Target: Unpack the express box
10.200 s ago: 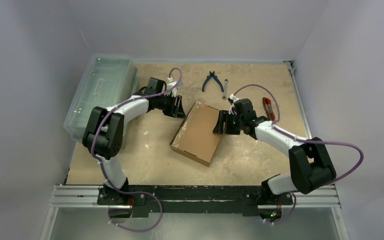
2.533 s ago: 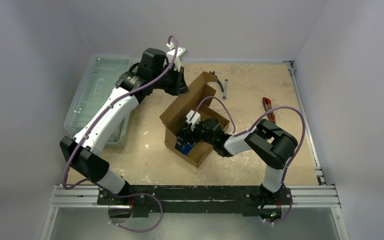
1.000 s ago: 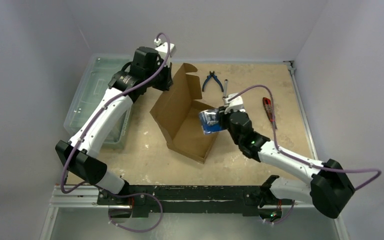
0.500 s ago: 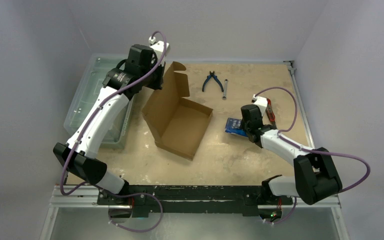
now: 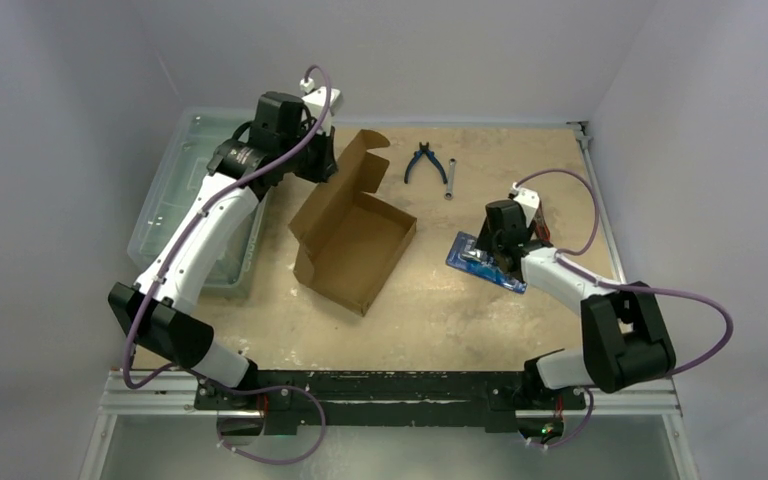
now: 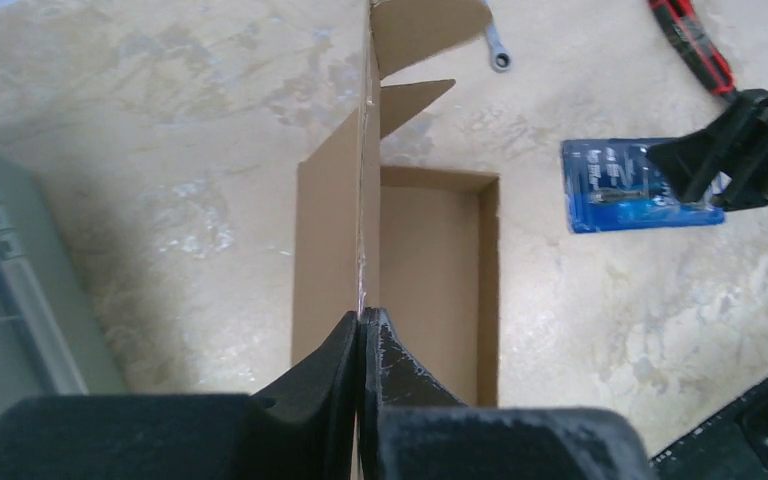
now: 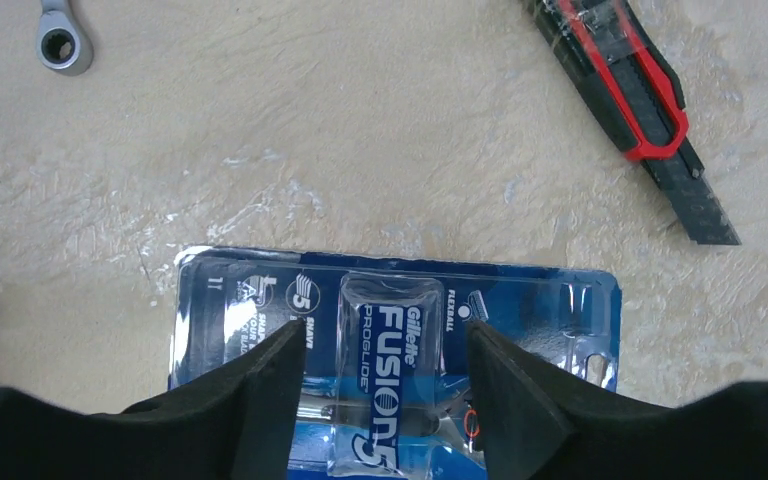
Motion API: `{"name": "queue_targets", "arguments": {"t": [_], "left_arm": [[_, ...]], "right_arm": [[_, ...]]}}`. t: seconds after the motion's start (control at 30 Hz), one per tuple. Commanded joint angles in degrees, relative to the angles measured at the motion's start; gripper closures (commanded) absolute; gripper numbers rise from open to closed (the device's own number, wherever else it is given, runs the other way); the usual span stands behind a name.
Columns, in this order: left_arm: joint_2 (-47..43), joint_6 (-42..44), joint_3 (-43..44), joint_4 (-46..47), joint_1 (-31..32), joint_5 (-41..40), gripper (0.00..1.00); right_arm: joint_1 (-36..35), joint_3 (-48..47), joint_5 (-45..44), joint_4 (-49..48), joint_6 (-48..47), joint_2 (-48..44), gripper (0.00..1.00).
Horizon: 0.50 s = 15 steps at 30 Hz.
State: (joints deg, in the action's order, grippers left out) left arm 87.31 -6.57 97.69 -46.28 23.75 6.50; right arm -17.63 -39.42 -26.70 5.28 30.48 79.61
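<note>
The express box (image 5: pixel 358 232) is a brown cardboard mailer that lies open on the table, and its inside (image 6: pixel 430 270) shows nothing in it. Its hinged lid (image 5: pixel 365 160) stands up. My left gripper (image 6: pixel 362 318) is shut on the lid's thin edge at the box's far left side (image 5: pixel 322 160). To the right of the box a blue blister pack (image 5: pixel 468 256) lies flat on the table. My right gripper (image 7: pixel 385 325) hangs just over the pack (image 7: pixel 260 300), open, one finger on each side of its clear bubble with a gap at both sides.
A large clear plastic bin (image 5: pixel 200 180) stands at the far left. Blue pliers (image 5: pixel 425 160) and a small wrench (image 5: pixel 450 180) lie behind the box. A red utility knife (image 7: pixel 625 90) lies close behind the pack, near the right table edge.
The right gripper carried the blister pack from over the box to the table on the right, set it down and opened. The left gripper still holds the lid; the box shifted slightly.
</note>
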Motion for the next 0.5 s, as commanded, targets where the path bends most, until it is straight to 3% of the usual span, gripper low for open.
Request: {"name": "queue_targets", "arguments": {"t": [0.0, 0.1, 0.3, 0.47], "left_arm": [[-0.7, -2.1, -1.9, 2.2, -0.1, 5.0, 1.00], [-1.2, -2.2, -1.6, 2.2, -0.1, 4.7, 0.92], [-4.1, -3.3, 2.0, 1.5, -0.2, 3.3, 0.60], [-8.6, -3.9, 7.0, 1.1, -0.2, 1.2, 0.44]], "right_arm": [[0.0, -3.6, 1.0, 2.1, -3.1, -1.9, 0.34], [-0.2, -5.6, 3.7, 5.1, -5.4, -4.5, 0.26], [-0.5, -9.7, 9.7, 10.1, -9.7, -17.6, 0.02], [-0.6, -20.3, 10.5, 18.4, -10.5, -26.4, 0.01]]}}
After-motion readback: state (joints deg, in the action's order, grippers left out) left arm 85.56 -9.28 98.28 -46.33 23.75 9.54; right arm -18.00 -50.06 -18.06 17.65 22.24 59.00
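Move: The razor pack lies right under the right fingers, its middle about 1 cm back and 1 cm lower. From that hand, the knife is some 10 cm ahead and 11 cm right, and the wrench about 20 cm ahead and 10 cm left. The left fingers still pinch the standing box lid's top edge, the lid's middle about 8 cm below and 1 cm back; the box tray is roughly 5 cm back, 7 cm right and 22 cm below that hand. Opening wide, the right hand rises about 15 cm from the razor pack; the left opens, unpinching the box lid. ##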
